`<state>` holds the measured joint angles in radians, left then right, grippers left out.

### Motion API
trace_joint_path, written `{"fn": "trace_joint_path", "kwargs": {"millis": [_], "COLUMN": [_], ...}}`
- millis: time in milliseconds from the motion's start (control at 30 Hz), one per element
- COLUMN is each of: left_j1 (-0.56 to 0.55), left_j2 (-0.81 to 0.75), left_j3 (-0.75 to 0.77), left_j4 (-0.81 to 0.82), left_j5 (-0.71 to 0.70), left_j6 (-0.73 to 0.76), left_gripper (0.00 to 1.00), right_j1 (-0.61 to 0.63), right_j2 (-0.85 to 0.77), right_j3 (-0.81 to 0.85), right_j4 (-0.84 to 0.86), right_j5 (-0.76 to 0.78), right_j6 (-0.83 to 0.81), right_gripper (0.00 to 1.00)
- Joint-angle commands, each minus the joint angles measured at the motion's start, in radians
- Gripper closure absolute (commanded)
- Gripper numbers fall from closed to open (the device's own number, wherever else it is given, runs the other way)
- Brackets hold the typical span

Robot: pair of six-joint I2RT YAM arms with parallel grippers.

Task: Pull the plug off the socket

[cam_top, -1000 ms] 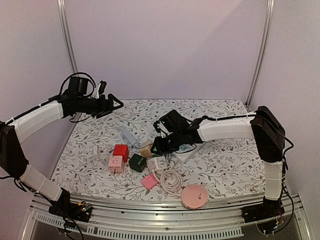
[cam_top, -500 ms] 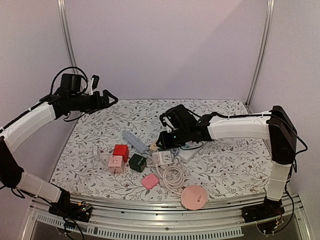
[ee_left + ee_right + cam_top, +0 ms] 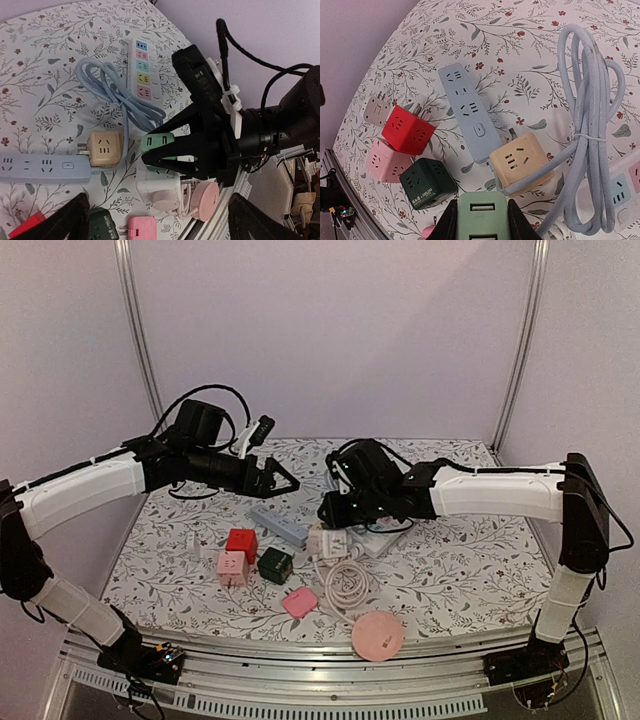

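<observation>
My right gripper point(image 3: 328, 512) is shut on a pale green plug block with USB slots point(image 3: 483, 215), its fingers point(image 3: 447, 225) pressed against both sides. In the left wrist view this green plug point(image 3: 159, 142) sits against the top of a white cube socket point(image 3: 157, 182), which hangs from it above the table and carries a round whitish plug and cable. My left gripper point(image 3: 280, 483) hangs open above the blue power strip point(image 3: 280, 525), a little left of the right gripper, holding nothing.
Around the socket lie a beige cube point(image 3: 520, 162), a dark green cube point(image 3: 426, 182), a red cube point(image 3: 407, 130), a pink cube point(image 3: 387, 160), a flat pink plug point(image 3: 299, 602), a coiled white cable point(image 3: 345, 585), a pink disc point(image 3: 378, 637) and a multi-colour strip point(image 3: 144, 67).
My left arm swung from the back left in over the table's middle, its jaws opening wider. The right gripper moved back and right, lifting the socket along.
</observation>
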<state>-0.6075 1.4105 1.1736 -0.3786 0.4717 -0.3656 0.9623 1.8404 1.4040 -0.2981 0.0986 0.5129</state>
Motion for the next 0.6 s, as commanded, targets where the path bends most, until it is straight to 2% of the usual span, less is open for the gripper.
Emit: {"fn": "trace_joint_path", "kwargs": {"millis": [0,200,400,567], "left_j1": [-0.047,-0.192,-0.236,-0.266], "left_j2": [0.041,0.056,0.123,0.137], "left_j3": [-0.045,-0.066,-0.075,-0.138], "left_j4": [0.03,0.056,0.157,0.271], "left_j5": [0.102,0.012,-0.028,-0.072], "left_j6": [-0.009,-0.014,-0.087,-0.15], "left_gripper": [0.06,0.05,0.06,0.12], "right_j1": [0.007,0.009,0.015,0.016], "right_j2": [-0.117,-0.152,-0.185,-0.205], "right_j3": [-0.01,-0.016,-0.035,-0.039], "right_j4": [0.057,0.067,0.082,0.081], "right_j5": [0.095,0.132,0.144,0.136], "right_j6": [-0.013,-0.003,0.024,0.03], "right_gripper": [1.0,1.0,1.0,1.0]}}
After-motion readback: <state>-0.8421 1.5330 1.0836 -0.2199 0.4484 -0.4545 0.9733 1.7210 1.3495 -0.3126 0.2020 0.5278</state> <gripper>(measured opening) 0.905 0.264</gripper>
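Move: The white socket, hanging from the mint-green plug held in the right fingers, lies about 8 cm to the left hand's right, 7 cm back and some 11 cm below it. It is roughly 4 cm below the right hand point, 3 cm back and 1 cm right. On the table, the dark green block sits about 12 cm left of the socket and 1 cm back; the pink plug lies 6 cm left of it and 8 cm back. The right fingers keep their pinch on the mint-green plug, raising it about 3.5 cm and drifting 2.5 cm right. Meanwhile the left hand, fingers still wide open, swings right, back and down, roughly 11 cm in all, towards the white socket; its backward travel stops before the end while it keeps sinking rightward, the wrist turning some 10 degrees clockwise. ##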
